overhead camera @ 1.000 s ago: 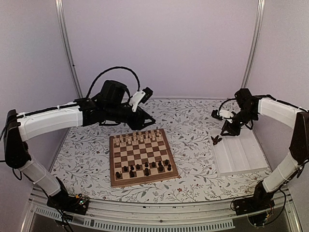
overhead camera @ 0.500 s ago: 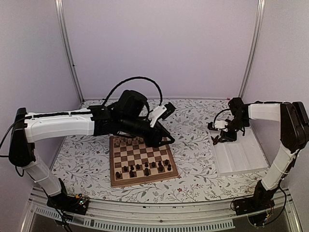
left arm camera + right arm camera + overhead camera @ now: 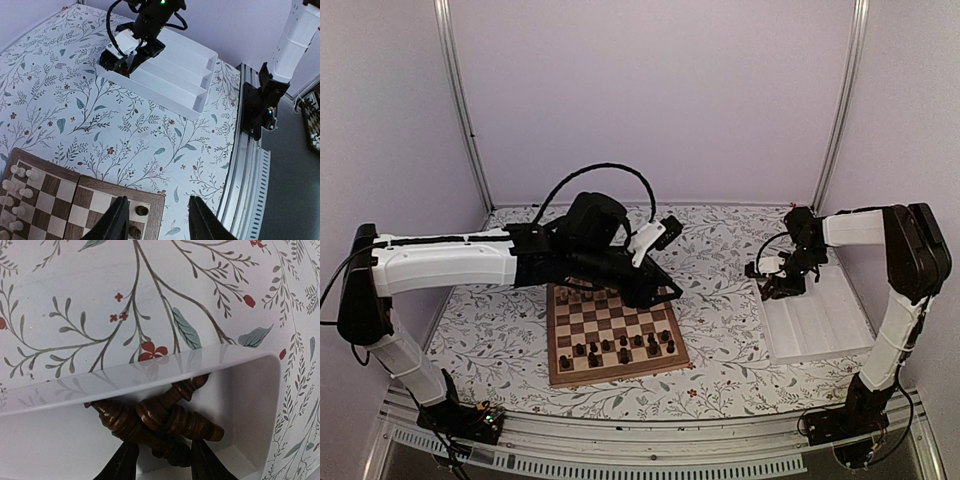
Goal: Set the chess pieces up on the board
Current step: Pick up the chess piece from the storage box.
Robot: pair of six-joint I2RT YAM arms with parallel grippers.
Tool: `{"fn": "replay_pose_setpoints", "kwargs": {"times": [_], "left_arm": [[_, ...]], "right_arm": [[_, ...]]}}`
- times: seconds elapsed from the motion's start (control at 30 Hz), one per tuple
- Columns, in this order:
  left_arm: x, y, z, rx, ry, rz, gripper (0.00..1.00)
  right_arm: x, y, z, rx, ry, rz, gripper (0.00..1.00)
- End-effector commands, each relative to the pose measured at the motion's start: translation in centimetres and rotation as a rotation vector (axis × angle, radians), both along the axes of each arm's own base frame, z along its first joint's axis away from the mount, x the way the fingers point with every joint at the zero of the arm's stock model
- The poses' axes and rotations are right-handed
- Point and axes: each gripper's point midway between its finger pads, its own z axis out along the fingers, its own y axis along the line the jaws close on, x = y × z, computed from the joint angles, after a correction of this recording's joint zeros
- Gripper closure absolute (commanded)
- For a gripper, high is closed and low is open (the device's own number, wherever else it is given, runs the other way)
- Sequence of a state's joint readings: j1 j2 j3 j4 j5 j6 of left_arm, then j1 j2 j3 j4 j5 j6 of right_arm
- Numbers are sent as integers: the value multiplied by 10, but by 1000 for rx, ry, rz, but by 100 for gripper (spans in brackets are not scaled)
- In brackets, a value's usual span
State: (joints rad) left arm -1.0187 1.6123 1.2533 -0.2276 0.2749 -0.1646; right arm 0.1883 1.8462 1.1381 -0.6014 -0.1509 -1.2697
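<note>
The board [image 3: 552,340] lies mid-table, with a row of dark chess pieces [image 3: 620,347] along its near side. Pale chessmen [image 3: 20,172] stand on the far side, partly hidden under my left arm. My left gripper [image 3: 668,292] hangs open over the board's far right corner. In the left wrist view the left gripper [image 3: 157,222] is empty above two dark pieces [image 3: 142,210]. Three dark pieces [image 3: 165,415] lie crossed in the corner of the white tray [image 3: 150,375]. My right gripper [image 3: 162,462] is open, its fingers either side of one piece's end.
The white compartment tray [image 3: 820,325] sits right of the board on the flowered cloth. An aluminium rail [image 3: 245,165] runs along the table's near edge, and the right arm's base [image 3: 260,100] is bolted to it. Grey walls close in the back and sides.
My left arm has swung right from behind the board's far edge to over its far right corner. My right gripper has dropped left into the tray corner and its jaws have widened.
</note>
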Motion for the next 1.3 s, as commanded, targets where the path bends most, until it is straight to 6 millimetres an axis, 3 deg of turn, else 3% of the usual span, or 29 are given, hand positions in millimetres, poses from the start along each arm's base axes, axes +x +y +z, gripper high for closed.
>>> {"fn": "replay_pose_setpoints", "kwargs": {"times": [0.0,0.17,0.4,0.6,0.77,0.97,1.27], "left_arm": [[-5,-4,9,-35,-15,-3,58],[-7,-2,13,-49,-34,-7,58],[-8,-5,11,-51,-44,-25,58],[-7,-9,9,-62,-50,-40,58],[-8,-16,4,-82,-39,-58,58],[3,-47,0,-193,-55,-57,59],[15,-121,-32,-287,-38,-75,59]], "right_arm": [[-18,1,-16,-42,94,35,62],[-49,-4,-9,-72,156,52,66],[-81,-9,9,-67,215,20,81],[-95,-6,30,-49,226,4,91],[-101,-4,55,-25,212,-20,93],[-105,15,87,154,202,-85,95],[-103,20,92,388,282,-233,96]]}}
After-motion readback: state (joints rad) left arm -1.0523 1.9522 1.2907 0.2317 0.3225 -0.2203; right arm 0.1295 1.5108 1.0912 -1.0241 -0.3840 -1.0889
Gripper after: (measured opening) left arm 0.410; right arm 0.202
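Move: The long dark chess piece lies in the leftmost compartment of the storage box, its middle about 1 cm back and 2 cm left of the right hand, at nearly fingertip height, with one end between the open fingers. The other dark piece lies against it, some 1 cm ahead and 3 cm left of that hand; the compartment's far wall is about 4 cm ahead, about level sideways. From the left hand the long piece is roughly 15 cm ahead, 20 cm right and 20 cm below. The right fingers close on one end of the long dark piece while the hand sweeps back along the compartment, about 8 cm; keeping the pinch, the hand then rises some 8 cm, edging a little farther back, fingertips tilting back and left. The left hand, late on, heads right towards the box about 8 cm and sinks nearly 6, fingers still partly open and empty. ##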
